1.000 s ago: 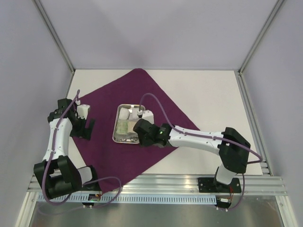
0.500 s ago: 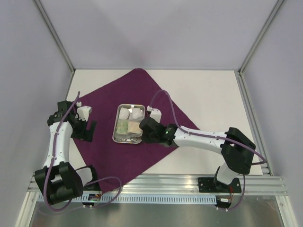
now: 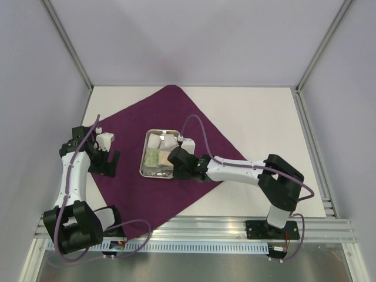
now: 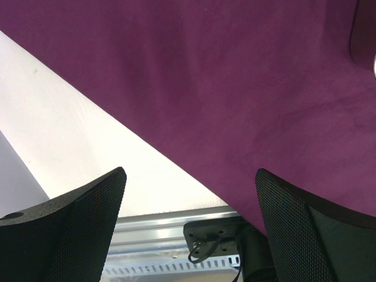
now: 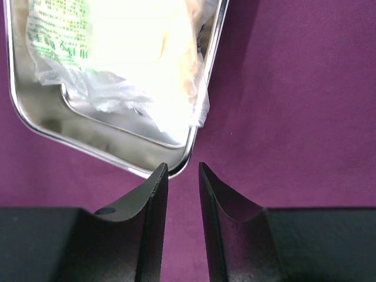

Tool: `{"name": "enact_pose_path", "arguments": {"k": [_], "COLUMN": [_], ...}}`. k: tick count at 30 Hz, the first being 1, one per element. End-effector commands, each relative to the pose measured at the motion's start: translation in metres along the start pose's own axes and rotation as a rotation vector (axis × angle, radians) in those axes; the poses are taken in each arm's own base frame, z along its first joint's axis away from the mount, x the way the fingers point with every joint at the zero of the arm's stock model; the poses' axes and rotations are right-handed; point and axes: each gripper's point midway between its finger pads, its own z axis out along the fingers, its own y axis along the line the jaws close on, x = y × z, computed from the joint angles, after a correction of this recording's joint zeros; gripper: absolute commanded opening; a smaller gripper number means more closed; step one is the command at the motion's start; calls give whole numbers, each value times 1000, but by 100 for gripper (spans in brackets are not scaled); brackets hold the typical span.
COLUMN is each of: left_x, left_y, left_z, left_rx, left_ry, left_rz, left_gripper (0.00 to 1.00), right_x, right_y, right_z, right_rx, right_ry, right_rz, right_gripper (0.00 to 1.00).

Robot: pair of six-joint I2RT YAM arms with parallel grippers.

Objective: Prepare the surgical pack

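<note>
The deep-purple cloth (image 3: 176,111) lies spread flat as a diamond on the white table. On it sits the small steel tray (image 3: 143,160), holding white gauze squares (image 3: 161,141) at its far end and clear packets (image 3: 156,158) at its near end. My right gripper (image 3: 175,157) hovers low at the tray's near right corner. In the right wrist view its jaws (image 5: 183,167) stand a narrow gap apart with only cloth (image 5: 294,117) between them, and the tray rim (image 5: 35,120) and a crumpled packet (image 5: 135,59) lie just beyond the tips. My left gripper (image 3: 104,160) hangs wide open over the cloth's left edge (image 4: 235,88).
Bare white table (image 3: 264,117) extends to the right of and behind the cloth. Enclosure posts (image 3: 70,47) rise at the back corners. The aluminium rail (image 3: 205,226) carrying the arm bases runs along the near edge, and the left wrist view shows that rail (image 4: 164,220) beneath the fingers.
My right gripper has sunk a little at the tray's near right corner, and its jaws have narrowed. The left arm shifted slightly and stayed open.
</note>
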Motion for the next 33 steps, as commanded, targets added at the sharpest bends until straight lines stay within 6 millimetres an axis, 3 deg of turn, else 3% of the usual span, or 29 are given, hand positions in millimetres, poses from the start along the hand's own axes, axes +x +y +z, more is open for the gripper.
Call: {"name": "enact_pose_path", "arguments": {"k": [1, 10, 15, 21, 23, 24, 25, 28, 33], "left_x": [0, 0, -1, 4, 5, 4, 5, 4, 6], "left_y": [-2, -2, -1, 7, 7, 7, 6, 6, 4], "left_z": [-1, -1, -4, -9, -11, -14, -14, -17, -15], "left_rx": [13, 15, 8, -50, -52, -55, -52, -50, -42], "left_ry": [-18, -22, -28, -21, -22, -29, -27, -27, -19], "left_rz": [16, 21, 28, 61, 64, 66, 66, 63, 59], "left_gripper": [100, 100, 100, 100, 100, 100, 100, 100, 100], "right_x": [-19, -24, -30, -50, -51, -62, -58, -69, -91], "right_y": [9, -1, -11, -34, -26, -25, -20, -23, -26], "right_z": [9, 22, 20, 24, 28, 29, 34, 45, 58], "right_rx": [-14, -10, -2, 52, -33, -68, -121, -154, -215], "right_ry": [-47, -13, 15, 72, 102, 95, 133, 183, 212], "right_rz": [50, -11, -175, -432, -469, -537, -573, -765, -917], "right_gripper": [29, 15, 1, 1, 0, 0, 0, 0, 1]}}
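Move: The metal tray's middle is about 8 cm ahead of my right hand, 7 cm to its left and 2 cm lower. The bit of its right rim by the near corner that I want is only some 3 cm ahead and 1 cm down. Inside, the beige packet lies about 7 cm ahead and 4 cm left of that hand, the green one 7 ahead and 10 left. From my left hand the tray is roughly 20 cm to the right, 6 cm ahead and 7 cm down. I ease my half-open right fingers forward and about 1 cm down at the tray's near right corner and close them, pinching the right rim there. Keeping that pinch, I swing the corner forward, quickening as I go, about 10 cm in all, while my wrist turns some 40 degrees counter-clockwise. ##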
